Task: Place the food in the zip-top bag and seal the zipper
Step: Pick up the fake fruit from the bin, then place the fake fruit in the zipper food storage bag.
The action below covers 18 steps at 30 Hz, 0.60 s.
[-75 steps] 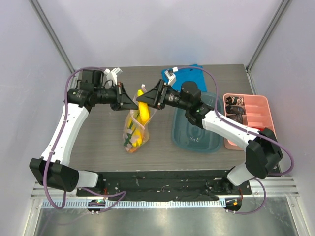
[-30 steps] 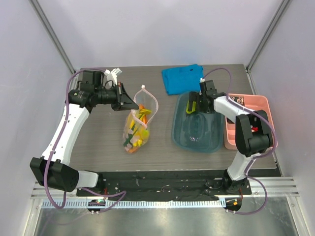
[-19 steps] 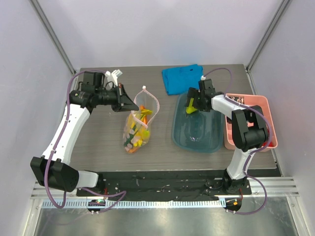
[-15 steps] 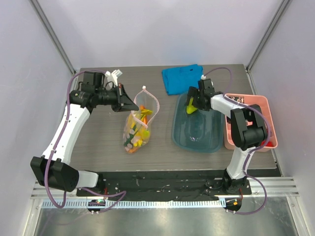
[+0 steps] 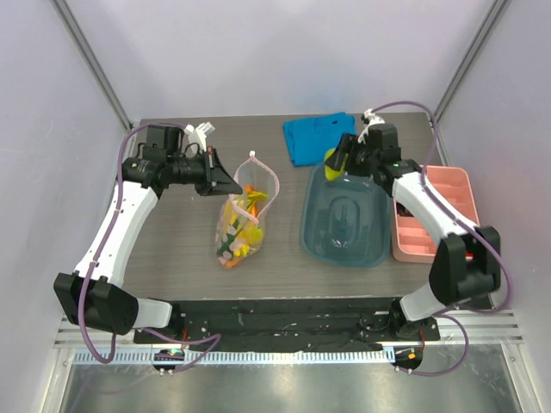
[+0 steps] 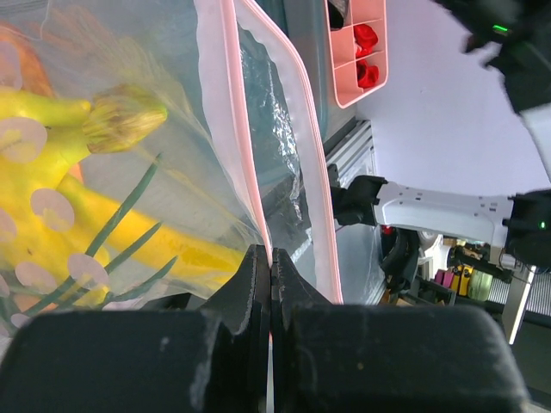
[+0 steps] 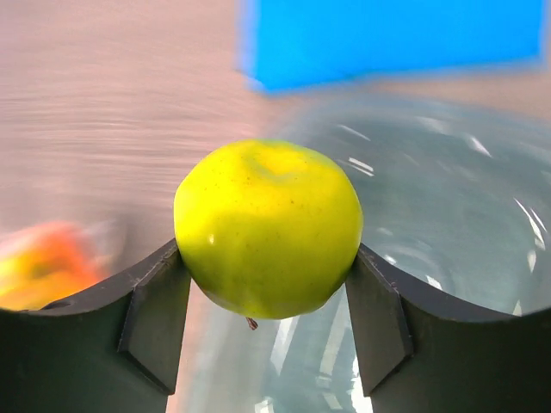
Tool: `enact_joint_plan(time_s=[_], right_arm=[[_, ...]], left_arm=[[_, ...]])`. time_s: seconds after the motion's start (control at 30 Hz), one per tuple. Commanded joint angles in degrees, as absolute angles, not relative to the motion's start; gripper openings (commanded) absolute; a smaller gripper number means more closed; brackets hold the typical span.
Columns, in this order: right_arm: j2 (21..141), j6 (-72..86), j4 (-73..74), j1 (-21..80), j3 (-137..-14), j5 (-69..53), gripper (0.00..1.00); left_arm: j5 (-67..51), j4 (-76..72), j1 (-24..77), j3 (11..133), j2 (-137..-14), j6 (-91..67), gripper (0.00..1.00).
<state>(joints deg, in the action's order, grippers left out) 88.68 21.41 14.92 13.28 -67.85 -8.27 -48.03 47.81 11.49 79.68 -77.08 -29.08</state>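
The zip-top bag (image 5: 240, 215) lies mid-table with its mouth held up and open, its pink zipper (image 5: 264, 169) forming a loop. Inside it are the yellow banana bunch (image 6: 77, 224) and an orange carrot (image 5: 250, 200), and green leaves are printed on the bag. My left gripper (image 5: 225, 179) is shut on the bag's pink mouth edge (image 6: 258, 206). My right gripper (image 5: 334, 163) is shut on the round yellow-green fruit (image 7: 269, 225) and holds it above the far edge of the teal tub (image 5: 344, 232).
A blue folded cloth (image 5: 316, 136) lies at the back. A pink divided tray (image 5: 435, 215) with small dark and red pieces stands at the right, next to the tub.
My right gripper left the bag, went down into the teal tub, closed on the yellow-green fruit and has lifted it toward the tub's far edge. The left gripper kept hold of the bag.
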Motion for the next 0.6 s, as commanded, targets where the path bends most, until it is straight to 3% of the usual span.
enact_joint_plan(time_s=[0.0,0.33,0.57], right_arm=[[79.6,19.4,11.9,15.8,-73.6,-23.0,0.3],[77.3,15.6,9.6,36.2,-79.8,-23.6,0.3],[80.5,12.0,7.6,42.9,-77.0,-18.6,0.31]], left_arm=[[-49.3,46.9,11.0,79.3,-75.2,-28.4,0.0],[-49.7,46.8,11.0,79.5,-74.7,-28.6,0.0],[-49.6,47.2,11.0,79.9,-74.4,-28.7,0.0]])
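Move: The right hand, the fake fruit already in its fingers, hangs over the far left corner of the bin. The open bag mouth it is bound for lies roughly 20 cm to its left, 13 cm back and some 8 cm higher. The bin's middle is about 8 cm back, 5 cm right and 14 cm below, the blue cloth around 12 cm ahead, 3 cm left and 15 cm below. From the left hand, the bag mouth is about 4 cm right, 2 cm ahead, slightly below. Still pinching the fake fruit between both fingers, the right hand swings about 20 cm left and rises nearly as far, the climb coming early, while drawing some 14 cm back, from over the bin to over the bag mouth. Its wrist turns about 40 degrees counter-clockwise and tips up, and the hand slows and starts to sink at the end. The left hand stays put, its shut fingers keeping the bag rim up. ##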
